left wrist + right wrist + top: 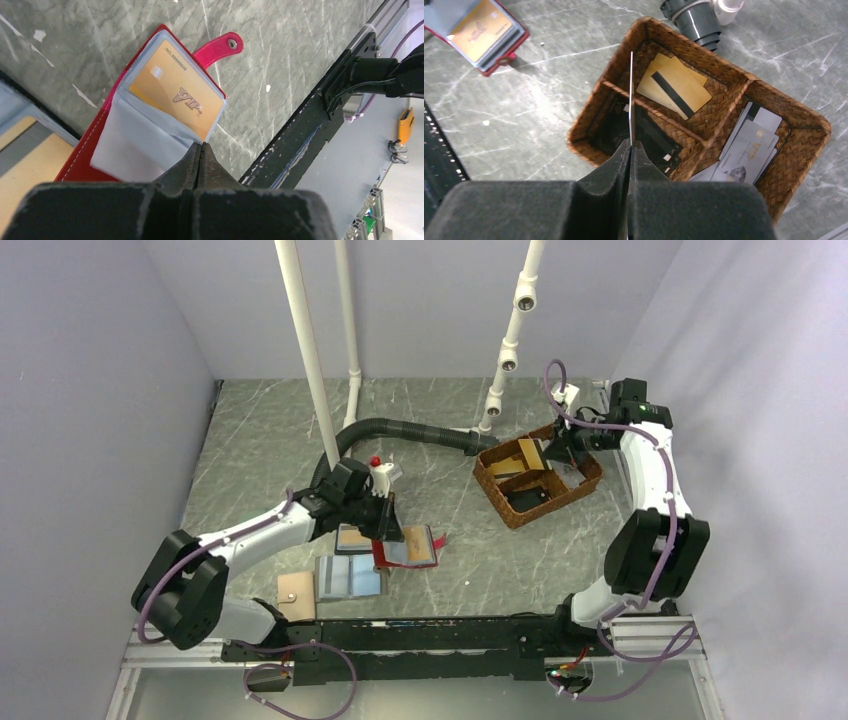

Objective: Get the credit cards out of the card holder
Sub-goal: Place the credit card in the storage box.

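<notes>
The red card holder (85, 160) lies open on the table, also seen as the card holder (408, 547) from above, its red tab (220, 47) pointing away. A tan-orange credit card (175, 92) sits in its clear sleeve. My left gripper (201, 146) is shut with its tips pinching the corner of that sleeve; from above the left gripper (385, 536) is at the holder's left side. My right gripper (630, 144) is shut on a thin card (631, 95) seen edge-on, held over the wicker basket (589, 130). The right gripper (562, 452) hangs above the basket (500, 505).
The basket's compartments hold tan striped cards (676, 85), grey cards (754, 145) and dark cards (651, 137). Two blue wallets (350, 577) and a tan piece (297, 595) lie left of the card holder. A black hose (400, 428) and white pipes (310, 350) stand behind.
</notes>
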Action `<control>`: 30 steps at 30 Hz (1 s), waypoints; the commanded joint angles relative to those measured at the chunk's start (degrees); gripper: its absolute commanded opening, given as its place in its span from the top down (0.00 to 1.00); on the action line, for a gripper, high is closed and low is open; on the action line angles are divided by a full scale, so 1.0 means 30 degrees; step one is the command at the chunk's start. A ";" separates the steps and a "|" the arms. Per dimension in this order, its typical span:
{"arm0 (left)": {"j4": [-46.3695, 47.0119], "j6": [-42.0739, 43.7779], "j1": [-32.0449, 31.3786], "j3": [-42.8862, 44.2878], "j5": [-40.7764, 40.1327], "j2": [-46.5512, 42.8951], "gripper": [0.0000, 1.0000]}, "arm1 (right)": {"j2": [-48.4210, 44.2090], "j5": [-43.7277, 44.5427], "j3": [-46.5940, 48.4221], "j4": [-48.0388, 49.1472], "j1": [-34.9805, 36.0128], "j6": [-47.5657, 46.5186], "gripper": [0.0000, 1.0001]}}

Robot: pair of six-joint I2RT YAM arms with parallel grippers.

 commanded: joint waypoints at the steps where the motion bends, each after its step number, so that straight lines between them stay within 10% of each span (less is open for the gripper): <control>1: -0.0354 0.1800 -0.0034 0.1859 0.0706 0.1275 1.00 | 0.1199 -0.0270 0.0959 0.2282 0.0089 -0.1307 1.00; 30: -0.3453 0.2548 0.0197 0.4026 -0.0299 0.4089 1.00 | 0.8346 0.5388 0.6595 -0.2332 0.3908 -1.1160 1.00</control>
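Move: The right hand holds a gold card; the gold-card compartment of the storage box lies about 5 cm ahead, 6 cm to its left and 16 cm below. From that hand the black-card compartment is roughly 4 cm back and 3 cm left, the silver cards 4 cm ahead and 8 cm right. From the left hand, the red card holder it grips by a clear pocket is centred about 2 cm back, 3 cm right and 5 cm below; the gold-card compartment is some 19 cm ahead, 28 cm right. Carry the gold card forward about 8 cm with the right gripper, sinking slightly, then lower it another 5 cm or so towards the gold-card compartment while easing left, turning some 30 degrees counter-clockwise and tipping the fingers steeper. Keep it pinched. With the left gripper still gripping the clear pocket, ease a little forward and down towards the red holder. ##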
